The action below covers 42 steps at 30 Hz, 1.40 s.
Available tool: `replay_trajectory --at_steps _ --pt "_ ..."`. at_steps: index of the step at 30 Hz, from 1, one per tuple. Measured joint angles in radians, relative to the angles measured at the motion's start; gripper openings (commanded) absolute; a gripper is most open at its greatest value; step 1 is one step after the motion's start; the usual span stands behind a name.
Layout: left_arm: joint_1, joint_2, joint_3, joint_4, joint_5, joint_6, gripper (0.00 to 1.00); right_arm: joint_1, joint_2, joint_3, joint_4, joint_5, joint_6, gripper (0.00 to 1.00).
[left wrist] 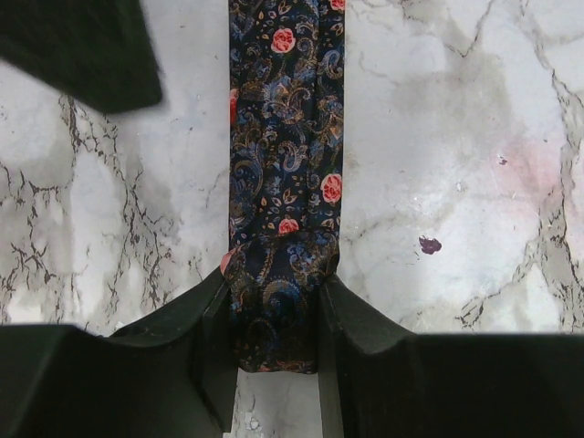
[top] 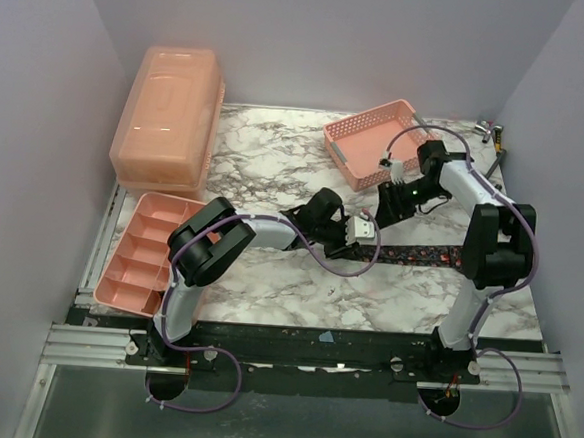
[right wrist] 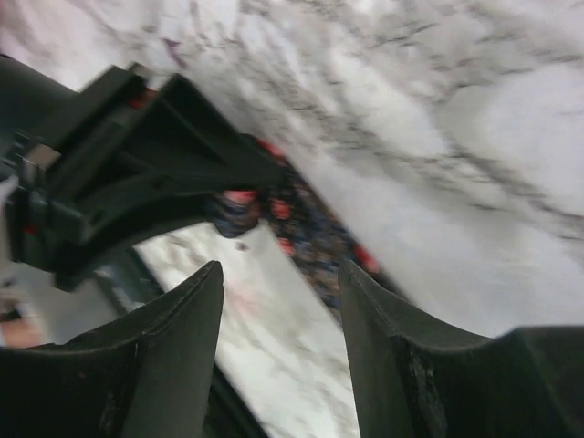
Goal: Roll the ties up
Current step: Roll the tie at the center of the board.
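Note:
One dark paisley tie (top: 420, 255) with red flowers lies stretched across the marble table (top: 276, 158), running from the centre toward the right arm's base. In the left wrist view the tie (left wrist: 287, 137) comes straight down into my left gripper (left wrist: 276, 278), which is shut on its folded, bunched end. In the top view the left gripper (top: 346, 243) sits at the tie's left end. My right gripper (top: 386, 208) hovers just behind that end, open, with only marble between its fingers. Its blurred wrist view shows the right gripper (right wrist: 280, 269), the tie (right wrist: 315, 233) beyond, and the left gripper's black body (right wrist: 119, 173).
A closed pink lidded box (top: 169, 115) stands at the back left, a pink divided tray (top: 149, 254) at the front left, and a pink mesh basket (top: 373, 139) behind the right gripper. Small tools (top: 493, 133) lie at the back right corner.

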Motion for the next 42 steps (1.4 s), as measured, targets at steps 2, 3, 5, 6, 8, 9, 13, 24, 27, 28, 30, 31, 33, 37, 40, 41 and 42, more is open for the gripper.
replay_trajectory --at_steps 2,3,5,6,8,9,13,24,27,28,30,31,33,37,40,41,42 --pt "0.000 -0.001 0.000 -0.003 0.000 0.004 0.28 0.013 0.000 -0.039 0.015 -0.056 0.093 0.56" --pt "0.000 -0.001 0.000 -0.003 0.000 0.006 0.29 0.024 0.000 -0.066 0.027 -0.079 0.137 0.56" --pt "0.000 -0.002 0.000 -0.003 0.000 0.008 0.29 0.051 0.000 -0.129 0.057 -0.111 0.218 0.56" --pt "0.000 -0.002 0.000 -0.003 0.000 0.009 0.29 0.064 0.000 -0.156 0.071 -0.121 0.253 0.55" --pt "0.000 -0.002 0.000 -0.004 0.000 0.012 0.30 0.085 0.002 -0.193 0.105 -0.129 0.312 0.53" --pt "0.000 -0.002 0.000 -0.005 0.000 0.014 0.29 0.096 0.004 -0.204 0.123 -0.129 0.340 0.52" --pt "0.003 -0.007 0.000 -0.010 0.002 0.017 0.29 0.098 0.025 -0.210 0.185 -0.129 0.403 0.46" --pt "0.003 -0.008 0.000 -0.013 0.002 0.016 0.42 0.098 0.065 -0.210 0.234 -0.163 0.476 0.01" --pt "0.005 -0.008 0.002 -0.018 0.002 0.014 0.55 0.098 0.080 -0.208 0.230 -0.161 0.457 0.01" --pt "0.008 -0.008 0.002 -0.019 0.002 0.009 0.59 0.098 0.086 -0.207 0.227 -0.156 0.448 0.01" --pt "0.016 -0.009 -0.002 -0.010 0.009 -0.003 0.63 0.094 0.094 -0.207 0.220 -0.136 0.430 0.01" --pt "0.021 -0.011 -0.009 -0.003 0.015 -0.009 0.65 0.093 0.097 -0.207 0.217 -0.119 0.422 0.01" --pt "0.042 -0.023 -0.042 0.023 0.041 -0.030 0.73 0.093 0.098 -0.208 0.218 -0.081 0.410 0.01" --pt "0.064 -0.056 -0.114 0.082 0.077 -0.051 0.79 0.092 0.101 -0.210 0.222 -0.024 0.404 0.01" --pt "0.076 -0.089 -0.185 0.143 0.085 -0.070 0.85 0.092 0.101 -0.215 0.224 -0.008 0.403 0.01" --pt "0.077 -0.093 -0.200 0.162 0.085 -0.078 0.86 0.091 0.101 -0.218 0.227 -0.007 0.403 0.01" --pt "0.077 -0.095 -0.210 0.179 0.087 -0.084 0.87 0.090 0.100 -0.223 0.232 -0.007 0.403 0.01"
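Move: The roll is still between the left hand's half-open fingers, practically at its hand point. From the right hand it lies about 5 cm back, 6 cm to the left and 7 cm below. The tie's unrolled strip has its middle some 13 cm to the left hand's right and 2 cm below, level with it going outward. The peach basket stands about 19 cm ahead of the right hand, 2 cm left and 5 cm below. Back and left, sinking a little, the right hand swings about 6 cm each way to the roll, tipping some 20 degrees; its fingers shut and pinch the tie beside the left fingers, then go down another 3 cm and slightly right. The left hand holds still until then, opens wide and draws off about 4 cm to the left. ##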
